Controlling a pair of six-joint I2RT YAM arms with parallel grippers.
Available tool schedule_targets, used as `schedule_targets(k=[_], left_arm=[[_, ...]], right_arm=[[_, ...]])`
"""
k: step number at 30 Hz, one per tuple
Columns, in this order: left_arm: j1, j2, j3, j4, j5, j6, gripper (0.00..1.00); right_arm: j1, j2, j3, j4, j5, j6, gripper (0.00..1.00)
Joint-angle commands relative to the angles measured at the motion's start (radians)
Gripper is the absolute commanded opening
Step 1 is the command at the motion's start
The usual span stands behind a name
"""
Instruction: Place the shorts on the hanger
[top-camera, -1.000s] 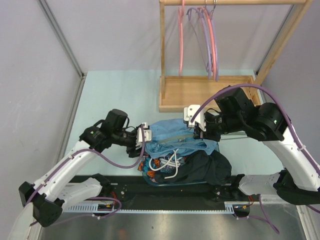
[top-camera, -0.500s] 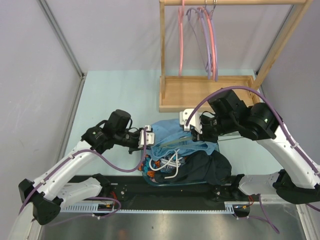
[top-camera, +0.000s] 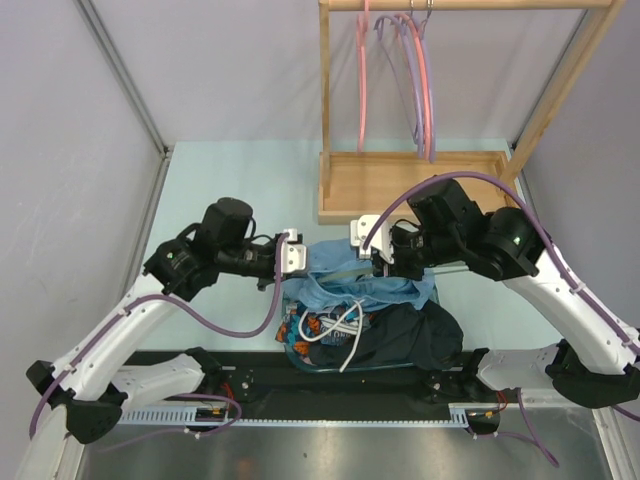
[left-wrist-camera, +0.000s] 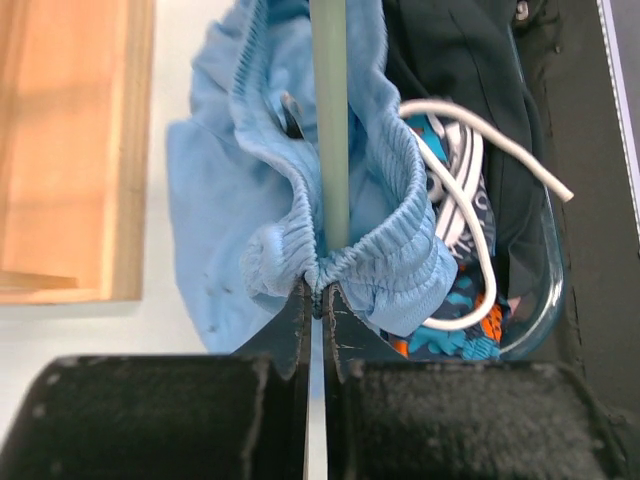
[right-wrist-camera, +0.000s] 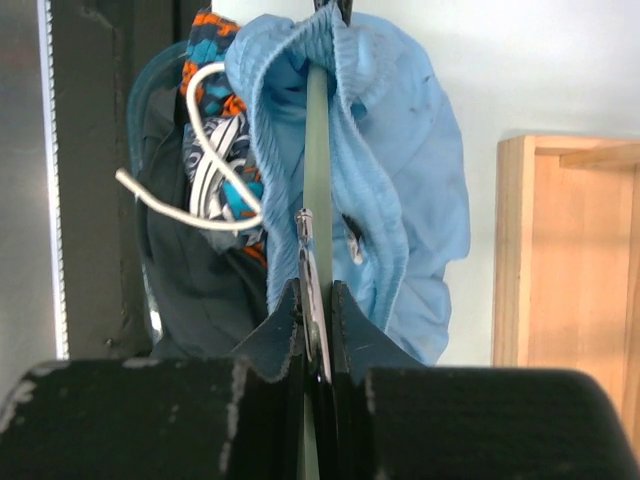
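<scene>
The light blue shorts (top-camera: 350, 283) hang bunched between my two grippers, above a clear bin. My left gripper (left-wrist-camera: 315, 288) is shut on a pinch of the ribbed waistband of the shorts (left-wrist-camera: 225, 190). The sage hanger (left-wrist-camera: 330, 120) runs straight away from its jaws, through the waist opening. My right gripper (right-wrist-camera: 317, 292) is shut on the hanger (right-wrist-camera: 316, 150) at the base of its metal hook, with the shorts (right-wrist-camera: 405, 170) draped round the bar. In the top view the left gripper (top-camera: 292, 254) and right gripper (top-camera: 366, 246) face each other across the fabric.
A clear bin (left-wrist-camera: 547, 290) under the shorts holds a blue-and-orange patterned garment (top-camera: 316, 325), a black garment (top-camera: 420, 335) and a white cord (top-camera: 346, 326). Behind stands a wooden rack (top-camera: 410, 185) with pink and purple hangers (top-camera: 422, 80).
My left gripper has shut on the waistband and drawn back a little. My right gripper has carried the hanger leftward, further into the shorts.
</scene>
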Motion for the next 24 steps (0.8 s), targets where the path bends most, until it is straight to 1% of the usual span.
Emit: schedule_targets(k=[1, 7, 9, 10, 11, 12, 13, 14, 15, 16, 19, 24], left_arm=[[-0.035, 0.028, 0.102, 0.008, 0.019, -0.043, 0.0], [-0.076, 0.045, 0.113, 0.03, -0.002, -0.075, 0.0], [-0.084, 0.04, 0.106, 0.031, -0.007, -0.08, 0.0], [-0.084, 0.031, 0.095, 0.028, -0.014, -0.081, 0.04], [-0.084, 0.025, 0.089, 0.027, -0.03, -0.083, 0.13], [-0.084, 0.019, 0.074, 0.019, -0.043, -0.088, 0.26], [-0.082, 0.003, 0.063, 0.021, -0.062, -0.092, 0.52], [-0.078, -0.006, 0.052, 0.025, -0.101, -0.103, 0.61], [-0.07, -0.012, 0.032, 0.031, -0.103, -0.106, 0.67], [-0.037, -0.015, 0.026, 0.034, -0.097, -0.106, 0.76], [0.012, -0.008, 0.023, 0.041, -0.08, -0.101, 0.85], [0.026, 0.009, 0.014, 0.088, -0.077, -0.075, 0.87]], right_arm=[[0.005, -0.02, -0.053, 0.162, -0.018, -0.008, 0.0], [0.0, -0.037, -0.171, 0.318, -0.044, 0.032, 0.0], [-0.018, -0.035, -0.182, 0.352, -0.05, 0.058, 0.0], [-0.029, -0.032, -0.185, 0.361, -0.064, 0.064, 0.0], [-0.036, -0.038, -0.188, 0.372, -0.069, 0.073, 0.0], [-0.062, -0.041, -0.188, 0.386, -0.079, 0.076, 0.0], [-0.072, -0.047, -0.193, 0.395, -0.105, 0.081, 0.0], [-0.084, -0.052, -0.199, 0.404, -0.119, 0.081, 0.0], [-0.095, -0.066, -0.203, 0.415, -0.136, 0.079, 0.0], [-0.104, -0.07, -0.207, 0.42, -0.159, 0.079, 0.0], [-0.107, -0.081, -0.216, 0.43, -0.203, 0.07, 0.0], [-0.102, -0.087, -0.231, 0.427, -0.237, 0.032, 0.0]])
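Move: Both hands are over the basket: the left pinches the left end of the blue shorts' waistband, with the green hanger's left end about 3 cm to its right and level fore and aft. The white drawstring lies roughly 8 cm back and 7 cm to the right of the left hand. From the right hand, clamped on the hanger's neck, that pinched end is some 14 cm left, 7 cm lower; the wooden rack base's middle lies about 16 cm forward and 10 cm right. The left hand draws the pinched waistband end about 2 cm up and 2 cm right over the hanger's left end, then opens wide, lets go and eases off about 2 cm forward and 2 cm left. Meanwhile the right hand, still gripping the hanger at its neck, runs it down and left some 3 cm each way into the waistband and forward, then lifts nearly 3 cm again while rolling its left side up by roughly 10 degrees. ##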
